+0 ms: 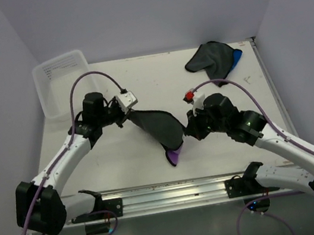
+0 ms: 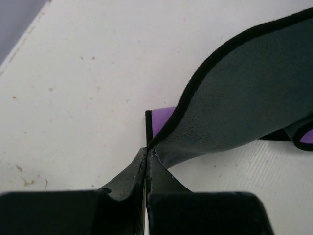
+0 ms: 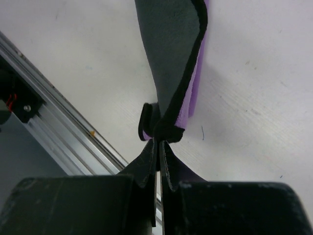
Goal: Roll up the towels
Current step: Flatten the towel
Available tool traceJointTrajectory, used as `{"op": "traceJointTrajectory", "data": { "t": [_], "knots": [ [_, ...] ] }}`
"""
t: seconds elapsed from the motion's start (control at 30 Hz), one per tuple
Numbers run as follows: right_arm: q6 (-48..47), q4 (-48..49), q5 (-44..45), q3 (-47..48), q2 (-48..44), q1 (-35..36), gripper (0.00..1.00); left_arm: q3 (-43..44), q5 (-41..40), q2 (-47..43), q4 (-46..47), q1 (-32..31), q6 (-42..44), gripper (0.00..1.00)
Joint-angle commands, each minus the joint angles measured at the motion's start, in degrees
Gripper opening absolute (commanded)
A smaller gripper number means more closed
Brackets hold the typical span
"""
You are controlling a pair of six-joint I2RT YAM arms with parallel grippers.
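Observation:
A towel, purple on one side and grey with a black hem on the other [image 1: 158, 126], hangs stretched between my two grippers over the middle of the table. My left gripper [image 1: 128, 115] is shut on its far-left corner; the left wrist view shows the jaws [image 2: 147, 152] pinched together on the hem of the towel [image 2: 244, 98]. On the near-right corner my right gripper [image 1: 188, 131] is shut, its tips [image 3: 160, 139] clamping bunched hem of the towel [image 3: 171, 49]. The lowest purple tip [image 1: 175, 155] sags to the table. A dark grey-black towel [image 1: 210, 59], blue on its other side, lies crumpled at the back right.
A white plastic basket [image 1: 61, 85] stands at the back left corner. An aluminium rail [image 1: 169, 191] runs along the near edge between the arm bases. Walls close in the table at left, back and right.

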Motion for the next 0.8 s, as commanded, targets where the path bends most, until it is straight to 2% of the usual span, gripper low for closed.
{"op": "traceJointTrajectory", "data": {
  "t": [0.0,0.17,0.4,0.67,0.77],
  "knots": [
    [1.2,-1.6,4.2,7.8,-0.9,0.3,0.0,-0.7,-2.2,-7.0,3.8,-0.9,-8.1,0.0],
    [2.7,-1.9,6.5,13.9,2.8,0.3,0.0,2.5,-10.1,-12.8,-2.1,-7.8,-9.6,0.0],
    [5.5,-4.2,9.3,17.3,2.1,0.3,0.0,6.4,-15.2,-18.6,-10.2,-8.8,-13.6,0.0],
    [8.2,-11.8,7.0,17.8,-2.5,0.4,0.0,14.3,-12.2,-23.1,-20.1,-8.8,-17.6,0.0],
    [8.4,-13.6,7.0,17.8,-3.8,0.3,0.0,14.3,-11.6,-23.6,-21.6,-8.8,-18.5,0.0]
  ]
}}
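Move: The grey-and-purple towel is already pinched by a corner in each hand, slack and partly folded. Its middle lies about 9 cm right, 5 cm back and 4 cm below the left hand, and some 9 cm left, 8 cm ahead and 7 cm below the right. Its drooping corner is roughly 7 cm left, 3 cm back and 14 cm below the right hand. A second towel lies about 42 cm ahead and 18 cm right of that hand, 18 cm lower. The towel is hoisted off its slack fold by both corners, neither grip opening. The left hand rises about 16 cm while drawing back some 8 cm towards the base, rolling roughly 10 degrees; the right rises about 9 cm, nearly all in the first third of a second, nudging forward and then back, edging right and turning about 10 degrees clockwise. ##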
